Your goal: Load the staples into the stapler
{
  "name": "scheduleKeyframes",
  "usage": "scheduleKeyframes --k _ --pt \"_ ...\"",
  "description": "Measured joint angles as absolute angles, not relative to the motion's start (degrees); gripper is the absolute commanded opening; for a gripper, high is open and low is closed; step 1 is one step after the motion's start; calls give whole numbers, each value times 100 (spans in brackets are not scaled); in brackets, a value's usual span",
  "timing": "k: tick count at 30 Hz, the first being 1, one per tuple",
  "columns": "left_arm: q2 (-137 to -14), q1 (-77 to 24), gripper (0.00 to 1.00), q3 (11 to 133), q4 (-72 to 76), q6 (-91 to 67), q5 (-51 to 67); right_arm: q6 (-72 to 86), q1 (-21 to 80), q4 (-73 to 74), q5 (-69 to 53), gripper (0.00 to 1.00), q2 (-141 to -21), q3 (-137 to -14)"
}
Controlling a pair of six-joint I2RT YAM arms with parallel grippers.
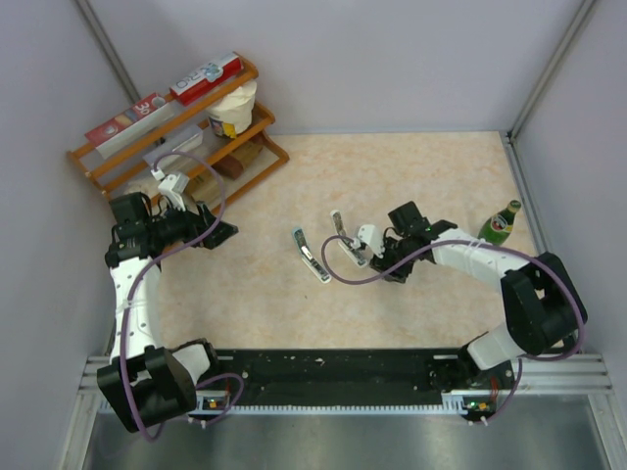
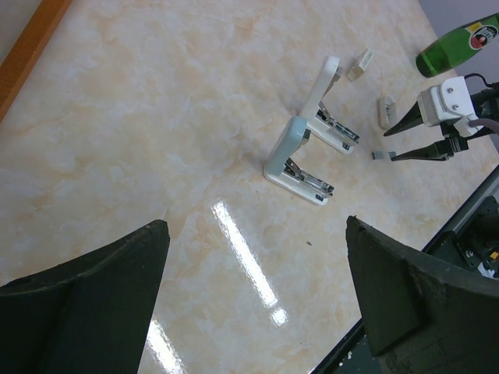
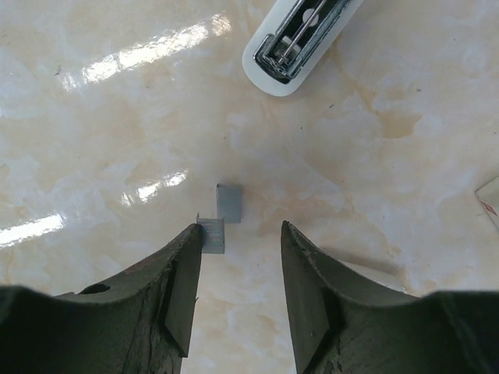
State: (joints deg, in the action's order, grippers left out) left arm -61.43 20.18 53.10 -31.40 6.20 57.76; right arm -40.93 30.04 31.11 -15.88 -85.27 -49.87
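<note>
Two short grey strips of staples lie on the marble tabletop: one (image 3: 228, 202) just ahead of my right gripper (image 3: 240, 230), the other (image 3: 212, 235) touching the tip of its left finger. The jaws stand apart with nothing between them. The open end of a white stapler (image 3: 300, 35) lies further ahead. From the left wrist view, a pale-blue stapler (image 2: 296, 156) and a white stapler (image 2: 326, 97) lie hinged open, with the staples (image 2: 380, 156) and the right gripper (image 2: 390, 146) beyond. My left gripper (image 2: 256, 226) hangs wide open and empty, well away from them.
A green bottle (image 1: 500, 223) stands behind the right arm. A wooden shelf (image 1: 176, 117) with boxes and a cup occupies the back left corner. Two small whitish packets (image 2: 360, 65) (image 2: 385, 111) lie near the white stapler. Walls enclose the table.
</note>
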Motion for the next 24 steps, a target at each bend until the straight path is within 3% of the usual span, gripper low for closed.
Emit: scheduleKeyframes --k 12,24 --pt "-6143 2018 98 5301 -3140 620 5758 -4038 2753 3094 -1697 22 -8525 -4987" --pt "-6143 2027 98 5299 -3140 624 5745 -3417 2692 3146 -1708 18 -8560 -5439"
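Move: The staple piece I close on sits against the near finger of my right hand, about 1 cm back from my hand point and about level with it. The second staple piece lies on the table about 1 cm back, 1 cm left and 2 cm lower. The open white stapler is some 7 cm ahead and 9 cm left, the white tray about 4 cm ahead and 4 cm right. From my left hand the aimed-at piece is roughly 33 cm right, 7 cm back and 19 cm down. I shut the half-open fingers of my right hand on the small grey staple piece until both tips pinch it, easing about 1 cm right and slightly forward as they close. Then I carry it up and forward, a bit over 2 cm up by the end, turning the wrist some 8 degrees clockwise. ##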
